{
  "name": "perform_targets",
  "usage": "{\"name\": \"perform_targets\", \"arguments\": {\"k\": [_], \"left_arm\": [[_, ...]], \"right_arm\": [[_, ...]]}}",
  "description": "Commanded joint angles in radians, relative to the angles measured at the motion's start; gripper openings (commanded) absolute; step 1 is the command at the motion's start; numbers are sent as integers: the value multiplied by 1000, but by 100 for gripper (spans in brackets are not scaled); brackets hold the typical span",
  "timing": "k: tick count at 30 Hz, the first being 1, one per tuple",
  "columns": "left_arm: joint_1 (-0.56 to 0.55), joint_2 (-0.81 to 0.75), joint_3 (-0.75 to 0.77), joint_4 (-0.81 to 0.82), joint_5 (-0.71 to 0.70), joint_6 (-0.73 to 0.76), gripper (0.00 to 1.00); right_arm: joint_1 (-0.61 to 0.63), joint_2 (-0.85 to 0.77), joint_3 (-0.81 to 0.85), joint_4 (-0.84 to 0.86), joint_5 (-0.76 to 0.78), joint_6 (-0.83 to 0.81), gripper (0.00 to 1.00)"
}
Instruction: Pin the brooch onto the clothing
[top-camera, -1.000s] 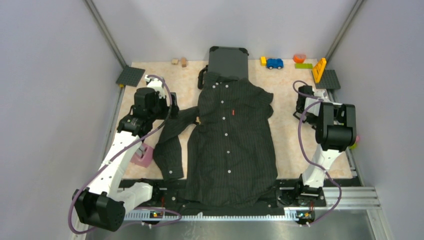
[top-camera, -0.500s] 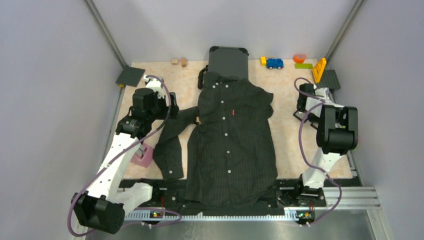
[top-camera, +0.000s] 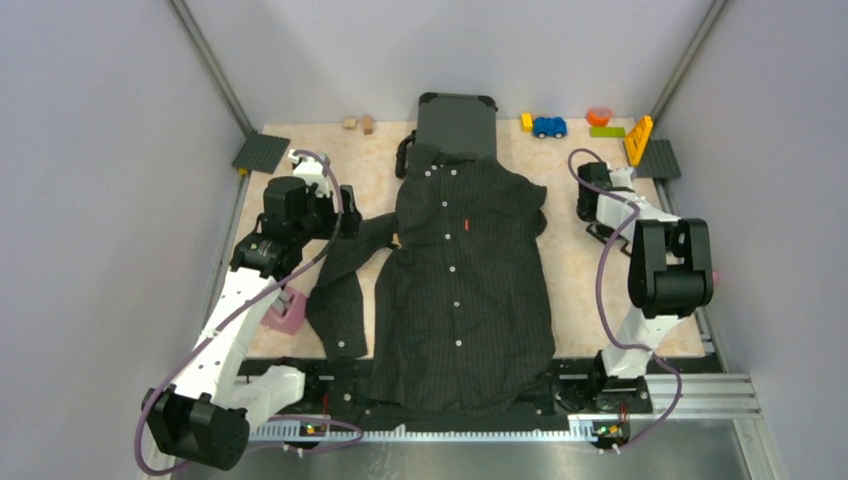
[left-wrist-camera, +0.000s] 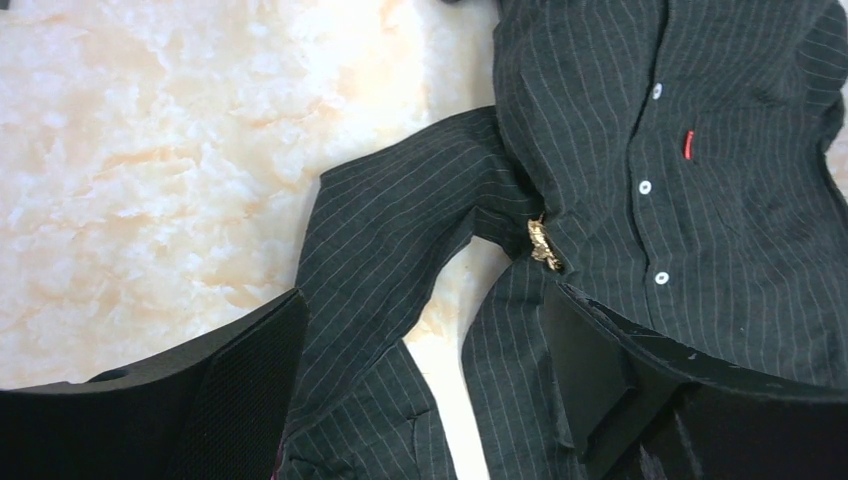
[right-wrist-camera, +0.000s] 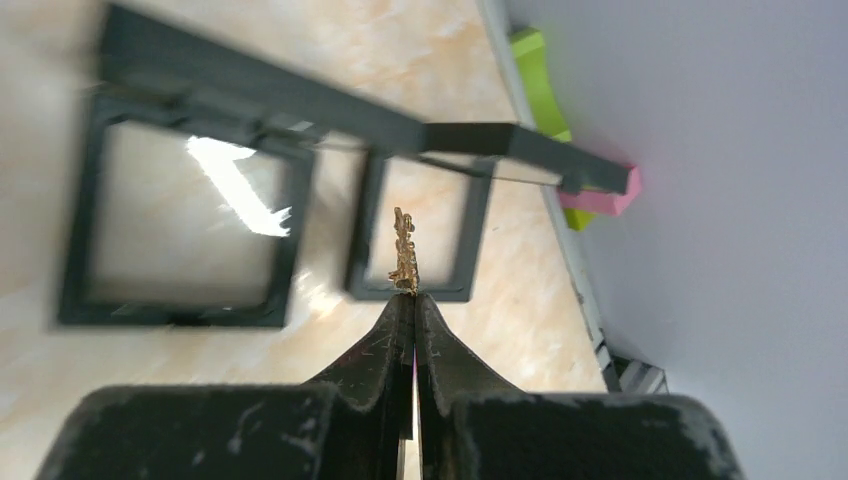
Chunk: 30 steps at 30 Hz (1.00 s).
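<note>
The clothing, a black pinstriped shirt (top-camera: 460, 270), lies flat in the middle of the table, collar at the far end. In the right wrist view my right gripper (right-wrist-camera: 414, 296) is shut on a small gold brooch (right-wrist-camera: 404, 250), which sticks up from the fingertips above the tabletop. Seen from the top, the right gripper (top-camera: 598, 200) hangs to the right of the shirt, apart from it. My left gripper (left-wrist-camera: 420, 300) stands open over the shirt's sleeve (left-wrist-camera: 390, 250) and holds nothing. A second gold brooch (left-wrist-camera: 544, 246) sits on the shirt (left-wrist-camera: 640, 120) where sleeve meets body.
A dark grey suitcase (top-camera: 457, 122) lies behind the collar. A blue toy car (top-camera: 549, 127), an orange piece (top-camera: 638, 140) and wooden blocks (top-camera: 358, 123) line the back edge. Black baseplates (top-camera: 261, 153) (top-camera: 656, 158) sit in both far corners. A pink object (top-camera: 285, 312) lies under the left arm.
My right gripper has closed fully on the brooch, and its wrist has swung left and toward the back. The left arm and the shirt have not moved.
</note>
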Motion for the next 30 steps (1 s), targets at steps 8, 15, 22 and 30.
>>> {"name": "perform_targets", "arguments": {"k": [8, 15, 22, 30], "left_arm": [[1, -13, -21, 85, 221, -9, 90], [-79, 1, -29, 123, 396, 1, 89], [-202, 54, -28, 172, 711, -8, 89], [-234, 70, -36, 219, 849, -41, 89]], "right_arm": [[238, -279, 1, -60, -451, 41, 0], [275, -419, -7, -65, -1032, 2, 0], [383, -437, -9, -46, -1464, -27, 0], [475, -432, 21, 38, -1776, -33, 0]]}}
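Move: Held in the right fingertips is a second brooch, roughly 66 cm right of the left hand, about level in reach and 17 cm lower. For the right hand, the shirt front at the red tag lies some 39 cm left, 3 cm farther out and 4 cm below; the pinned brooch is about 56 cm left and 2 cm back. Black frames sit close by, about 3 cm right, 2 cm ahead and 3 cm below. Sweeping left off the frames, the shut right gripper keeps its pinch on the second brooch and carries it nearly 40 cm to over the shirt's button line, rising about 12 cm, then curving back towards the base as its fingers swing round from pointing right to pointing left. The left hand, empty and still open, comes to meet it: about 16 cm right and 10 cm back, turning some 50 degrees clockwise. ##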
